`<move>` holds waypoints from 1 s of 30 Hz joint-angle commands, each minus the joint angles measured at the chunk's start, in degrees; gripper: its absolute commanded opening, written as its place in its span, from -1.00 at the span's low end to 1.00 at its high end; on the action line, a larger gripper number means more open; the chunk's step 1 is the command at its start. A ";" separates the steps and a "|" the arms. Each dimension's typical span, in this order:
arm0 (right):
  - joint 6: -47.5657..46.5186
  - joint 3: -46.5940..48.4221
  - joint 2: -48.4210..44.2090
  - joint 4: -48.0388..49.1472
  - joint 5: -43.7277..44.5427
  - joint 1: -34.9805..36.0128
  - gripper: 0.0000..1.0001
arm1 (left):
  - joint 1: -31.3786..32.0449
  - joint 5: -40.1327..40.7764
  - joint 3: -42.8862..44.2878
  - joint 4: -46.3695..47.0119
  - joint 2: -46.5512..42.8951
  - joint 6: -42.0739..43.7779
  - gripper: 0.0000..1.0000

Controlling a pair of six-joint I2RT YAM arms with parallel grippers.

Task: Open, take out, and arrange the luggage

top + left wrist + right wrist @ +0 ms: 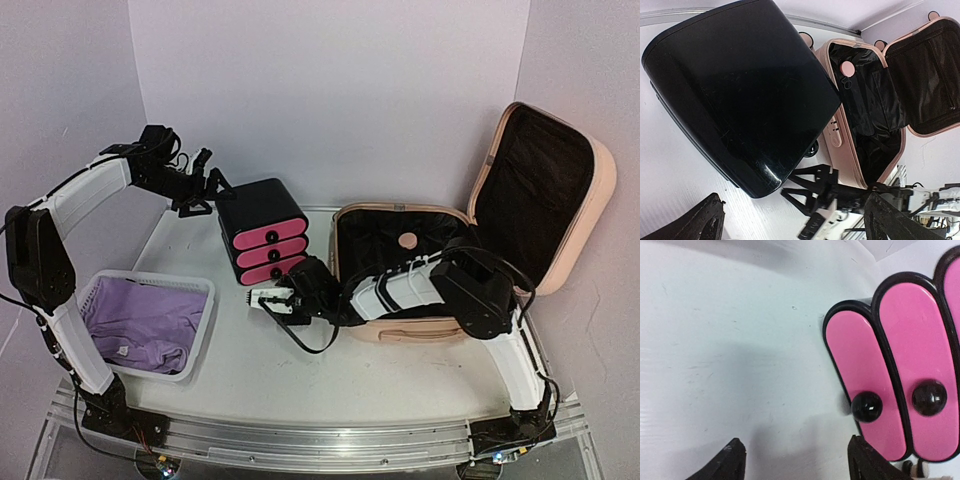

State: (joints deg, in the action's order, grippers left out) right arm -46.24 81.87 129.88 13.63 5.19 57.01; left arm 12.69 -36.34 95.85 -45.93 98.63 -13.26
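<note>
The peach-pink luggage (420,330) lies open at the right of the table. Its lid (590,200) stands up against the right wall and shows black lining. A small pink round piece (407,241) sits inside. The luggage also shows in the left wrist view (836,135). My right gripper (266,299) is open and empty, low over the table to the left of the luggage. It is just in front of the black-and-pink drawer box (262,232). In its own view its fingertips (731,460) stand wide apart beside the lowest pink drawer (860,385). My left gripper (210,182) is open and empty, raised behind the box's left corner.
A white mesh basket (205,300) holding purple cloth (145,325) sits at the front left. The drawer box's black top (740,95) fills the left wrist view, with my right arm (830,195) beyond it. White walls close in the back and sides.
</note>
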 commanded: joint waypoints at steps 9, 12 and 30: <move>-18.52 12.11 13.48 15.47 12.07 -1.10 0.21 | -0.43 -0.94 0.07 2.46 -1.75 0.07 0.96; -19.11 13.71 14.89 15.46 13.42 -1.52 0.18 | -0.39 -0.93 0.12 2.45 -1.82 0.00 0.96; -17.68 7.14 12.18 17.25 11.36 -3.86 -0.18 | -0.38 -1.02 -0.01 2.61 -1.33 -0.10 0.96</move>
State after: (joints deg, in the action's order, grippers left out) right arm -66.17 94.50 142.54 28.27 19.20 56.49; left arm 12.64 -36.38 95.85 -45.91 98.63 -13.50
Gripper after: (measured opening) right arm 0.408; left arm 0.978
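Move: The lowest drawer's knob lies about 8 cm ahead of the right hand, 3 cm to its left and 1 cm above. The middle knob sits about 5 cm higher over that one. The open suitcase's body is centred some 27 cm to the right hand's right and 5 cm ahead. From the left hand the lowest knob is about 12 cm right, 2 cm back and 21 cm below. The right hand reaches about 7 cm forward to the lowest knob, tilting up some 25 degrees, fingers narrowing. ##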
